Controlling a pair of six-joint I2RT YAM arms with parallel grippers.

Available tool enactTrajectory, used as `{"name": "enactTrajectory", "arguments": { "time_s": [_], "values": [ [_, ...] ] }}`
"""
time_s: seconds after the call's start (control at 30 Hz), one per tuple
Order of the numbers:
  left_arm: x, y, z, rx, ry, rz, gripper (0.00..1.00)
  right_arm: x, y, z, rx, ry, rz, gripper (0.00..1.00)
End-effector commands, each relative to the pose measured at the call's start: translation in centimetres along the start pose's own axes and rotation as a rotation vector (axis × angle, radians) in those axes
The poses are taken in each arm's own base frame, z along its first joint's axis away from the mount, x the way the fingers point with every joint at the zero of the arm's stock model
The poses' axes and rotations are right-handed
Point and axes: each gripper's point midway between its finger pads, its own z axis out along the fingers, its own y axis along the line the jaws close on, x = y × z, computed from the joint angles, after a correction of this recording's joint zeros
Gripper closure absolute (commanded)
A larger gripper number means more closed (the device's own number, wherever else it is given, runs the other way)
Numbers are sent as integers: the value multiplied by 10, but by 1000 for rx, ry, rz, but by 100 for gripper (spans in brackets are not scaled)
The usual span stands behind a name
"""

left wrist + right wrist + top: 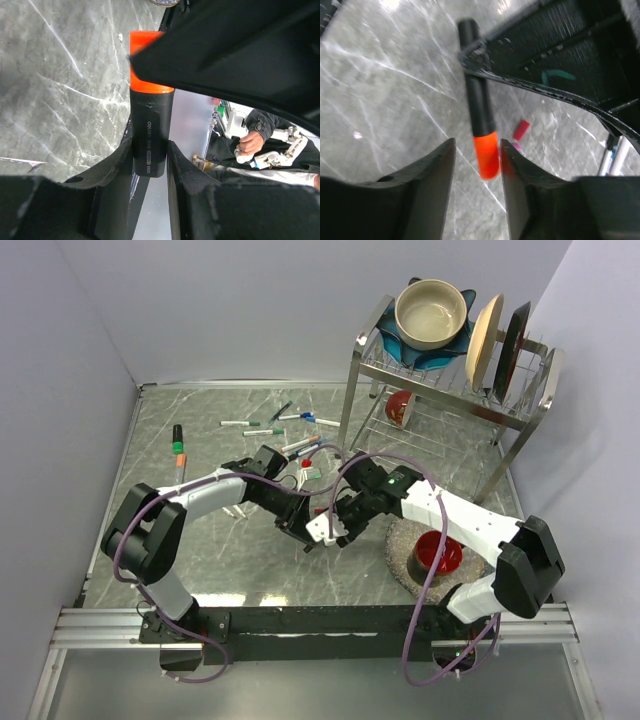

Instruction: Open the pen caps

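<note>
My left gripper [150, 155] is shut on the black barrel [150, 135] of a thick marker. Its orange pen cap [145, 65] points away, partly under the right gripper's dark body [240, 50]. In the right wrist view the orange cap [486, 155] hangs between the fingers of my right gripper [477, 145]. The right finger is at the cap's side and a gap shows on the left, so the jaws are open around it. Both grippers meet at mid-table [300, 525] [338, 523]. A loose red cap [521, 130] and a pink one [516, 146] lie on the table beyond.
Several thin markers [265, 425] lie scattered at the back of the marble table. A thick black marker [178, 450] lies to the left. A metal dish rack [450, 370] with a bowl [431, 312] and plates stands back right. A red bowl [437, 550] sits on a round mat.
</note>
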Motion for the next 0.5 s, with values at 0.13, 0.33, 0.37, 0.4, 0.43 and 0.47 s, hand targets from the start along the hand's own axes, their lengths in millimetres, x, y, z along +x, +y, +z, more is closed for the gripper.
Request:
{"name": "enactTrajectory", "arguments": {
  "time_s": [0.13,0.33,0.37,0.4,0.43,0.47],
  "values": [
    [-10,-23,-5,54,-21,95,99,10,-14,2,69,80,1,79],
    [-26,-24,-16,-8,-122,119,57,-7,-12,0,95,5,108,100],
    [-31,-25,-21,-21,-155,135,51,-9,-10,1,97,-6,139,100],
    [-36,-22,-25,-56,-195,109,38,-13,-12,-1,123,-32,208,100],
    [-44,-26,-36,-70,-263,155,34,-19,-12,-1,133,-63,257,100],
    [-48,-27,-41,-82,-303,167,30,-22,-9,0,132,-90,308,100]
  ]
}}
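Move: Between the open right fingers already sits the orange end of the black pen, its middle about 1 cm ahead of the right hand point and 1 cm below it. From the left hand, which still pinches the black barrel, that orange end is some 4 cm ahead and 5 cm to the right, about level. The small red cap lies on the table roughly 8 cm ahead of the right hand, 4 cm to its left and 11 cm down. Shutting on the orange end, the right fingers ease barely 1 cm forward and down, then keep their pinch while the hand turns slightly clockwise. Only once that grip is made do the left fingers spread and let go of the black barrel, the left hand starting about 2 cm up and forward, its fingers still either side of the pen. ##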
